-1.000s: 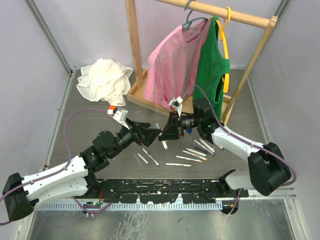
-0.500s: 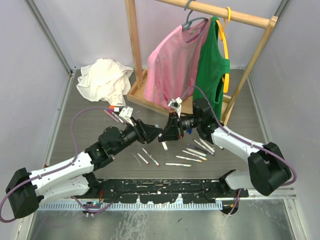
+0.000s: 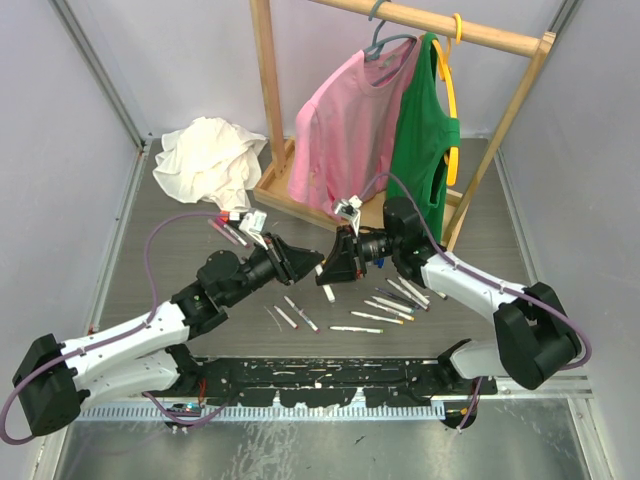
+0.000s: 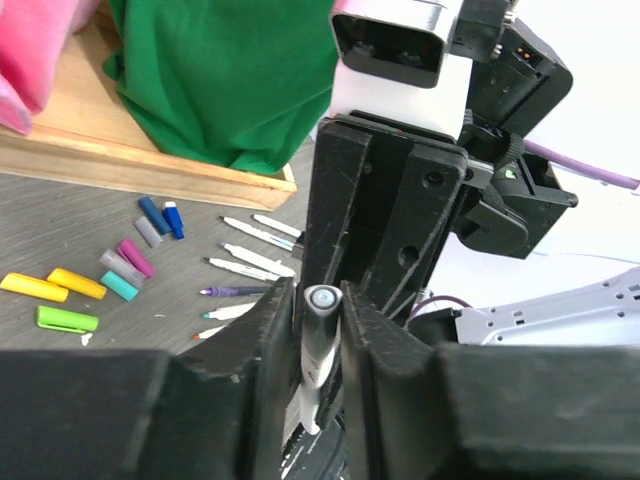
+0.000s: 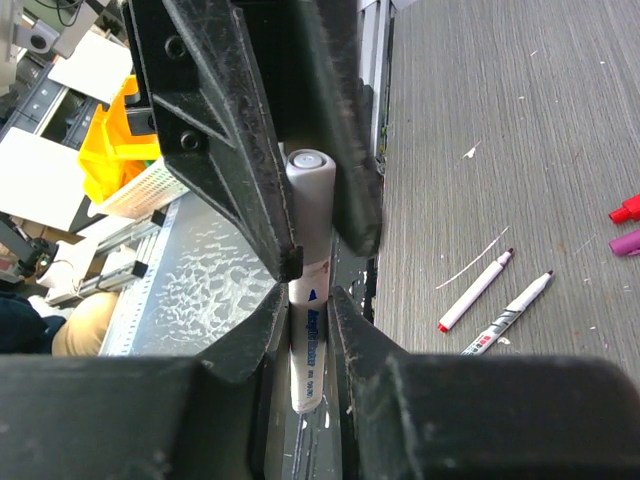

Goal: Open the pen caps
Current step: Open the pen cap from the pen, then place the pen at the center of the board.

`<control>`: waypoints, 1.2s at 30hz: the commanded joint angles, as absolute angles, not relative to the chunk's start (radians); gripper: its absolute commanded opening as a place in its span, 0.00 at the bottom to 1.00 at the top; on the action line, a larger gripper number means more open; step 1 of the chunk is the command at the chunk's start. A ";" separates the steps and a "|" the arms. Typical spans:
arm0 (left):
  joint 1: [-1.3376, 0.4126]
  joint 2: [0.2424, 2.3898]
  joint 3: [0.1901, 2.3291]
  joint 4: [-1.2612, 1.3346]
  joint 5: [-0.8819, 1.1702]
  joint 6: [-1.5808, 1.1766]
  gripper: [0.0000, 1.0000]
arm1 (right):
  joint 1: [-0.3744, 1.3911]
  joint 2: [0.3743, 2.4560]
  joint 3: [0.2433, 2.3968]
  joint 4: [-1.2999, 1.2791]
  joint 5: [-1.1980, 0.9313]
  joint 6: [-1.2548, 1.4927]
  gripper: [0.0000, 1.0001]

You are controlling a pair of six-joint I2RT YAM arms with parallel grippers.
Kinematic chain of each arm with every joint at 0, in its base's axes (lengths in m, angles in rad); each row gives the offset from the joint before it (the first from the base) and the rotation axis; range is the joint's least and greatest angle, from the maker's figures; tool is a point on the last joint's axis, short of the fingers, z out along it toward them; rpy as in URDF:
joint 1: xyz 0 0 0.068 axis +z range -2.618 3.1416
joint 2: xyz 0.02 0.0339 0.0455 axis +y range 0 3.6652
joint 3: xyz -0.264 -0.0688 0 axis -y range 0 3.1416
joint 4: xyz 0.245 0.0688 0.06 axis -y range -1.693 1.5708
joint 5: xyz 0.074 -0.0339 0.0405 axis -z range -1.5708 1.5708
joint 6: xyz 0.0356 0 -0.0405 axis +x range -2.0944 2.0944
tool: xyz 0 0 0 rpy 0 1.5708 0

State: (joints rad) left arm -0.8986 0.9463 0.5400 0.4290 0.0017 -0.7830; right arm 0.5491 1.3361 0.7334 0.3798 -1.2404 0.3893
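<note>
My two grippers meet nose to nose above the table's middle. The right gripper is shut on the white barrel of a pen. The left gripper has both jaws pressed on that pen's grey cap, whose round end shows between them. Loose pen caps in yellow, green, teal, pink, grey and blue lie on the table. A red cap and a purple cap lie further off. Several pens lie below the right gripper, and more pens nearer the left arm.
A wooden clothes rack stands at the back with a pink shirt and a green shirt hanging low over its base. A crumpled white cloth lies at the back left. Grey walls close in both sides.
The left arm has barely moved beside the pen that the right gripper holds, and its jaws have closed onto the pen's cap end. The right arm has barely moved.
</note>
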 commanded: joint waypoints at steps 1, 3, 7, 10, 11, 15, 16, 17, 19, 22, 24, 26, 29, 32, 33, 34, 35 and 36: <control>-0.888 0.946 0.582 0.495 0.030 -0.790 0.18 | 0.560 1.333 0.782 0.396 -1.255 0.364 0.01; -0.883 0.946 0.582 0.495 0.037 -0.788 0.04 | 0.560 1.335 0.782 0.393 -1.254 0.364 0.01; -0.863 0.945 0.577 0.510 0.053 -0.755 0.00 | 0.568 1.354 0.781 0.393 -1.256 0.363 0.01; -0.801 0.937 0.587 0.530 0.090 -0.729 0.00 | 0.581 1.372 0.780 0.394 -1.254 0.365 0.01; -0.756 0.933 0.594 0.538 0.107 -0.723 0.00 | 0.588 1.379 0.777 0.395 -1.250 0.365 0.01; -0.612 0.920 0.643 0.543 0.157 -0.703 0.00 | 0.624 1.407 0.759 0.418 -1.221 0.368 0.01; -0.578 0.915 0.654 0.540 0.162 -0.701 0.00 | 0.634 1.415 0.755 0.420 -1.212 0.367 0.01; -0.545 0.911 0.664 0.535 0.165 -0.703 0.00 | 0.644 1.419 0.750 0.422 -1.200 0.366 0.01; -0.485 0.899 0.676 0.529 0.170 -0.713 0.00 | 0.666 1.425 0.738 0.425 -1.169 0.367 0.01; -0.397 0.877 0.680 0.506 0.186 -0.740 0.00 | 0.688 1.427 0.730 0.425 -1.125 0.369 0.01; -0.348 0.854 0.669 0.478 0.199 -0.753 0.00 | 0.707 1.427 0.726 0.423 -1.093 0.373 0.01; -0.314 0.823 0.640 0.415 0.194 -0.750 0.00 | 0.733 1.424 0.727 0.397 -1.019 0.365 0.01; -0.305 0.760 0.588 0.220 0.124 -0.739 0.00 | 0.787 1.433 0.763 0.283 -0.864 0.340 0.01; -0.304 0.700 0.517 0.035 0.052 -0.741 0.00 | 0.865 1.474 0.809 0.212 -0.724 0.376 0.01; -0.305 0.681 0.488 -0.018 0.029 -0.746 0.00 | 0.896 1.492 0.822 0.204 -0.670 0.391 0.01; -0.304 0.663 0.465 -0.072 0.005 -0.757 0.00 | 0.932 1.509 0.846 0.167 -0.605 0.404 0.01; -0.304 0.648 0.441 -0.123 -0.016 -0.772 0.00 | 0.967 1.532 0.877 0.117 -0.533 0.406 0.01; -0.304 0.634 0.422 -0.165 -0.034 -0.785 0.00 | 0.999 1.558 0.916 0.070 -0.470 0.405 0.01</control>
State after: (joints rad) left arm -0.3092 0.6811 0.4877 0.0986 0.0715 -0.7517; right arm 0.8959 1.5013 0.7937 0.2100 -0.7574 0.3809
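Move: The gray-ended cap of the white pen already sits between the left hand's open pads, practically at their middle. From the right hand, which holds the barrel, the cap is about 4 cm ahead and 4 cm above, level sideways. On the table some 21 cm below the left hand, a red cap lies 11 cm ahead and 11 cm left, a red-ended pen 7 cm left and 1 cm back, and a flat-lying pen 9 cm right and 5 cm back. The cap is pinched by the closing left fingers, then pulled off forward and left, the right hand keeping its grip on the barrel and going along some 2 cm. The left hand carries the cap about 17 cm left, rising then sinking below its starting height, and turning some 30 degrees counter-clockwise; the right hand turns back, lowering the pen and taking it left towards the red-ended pen. ##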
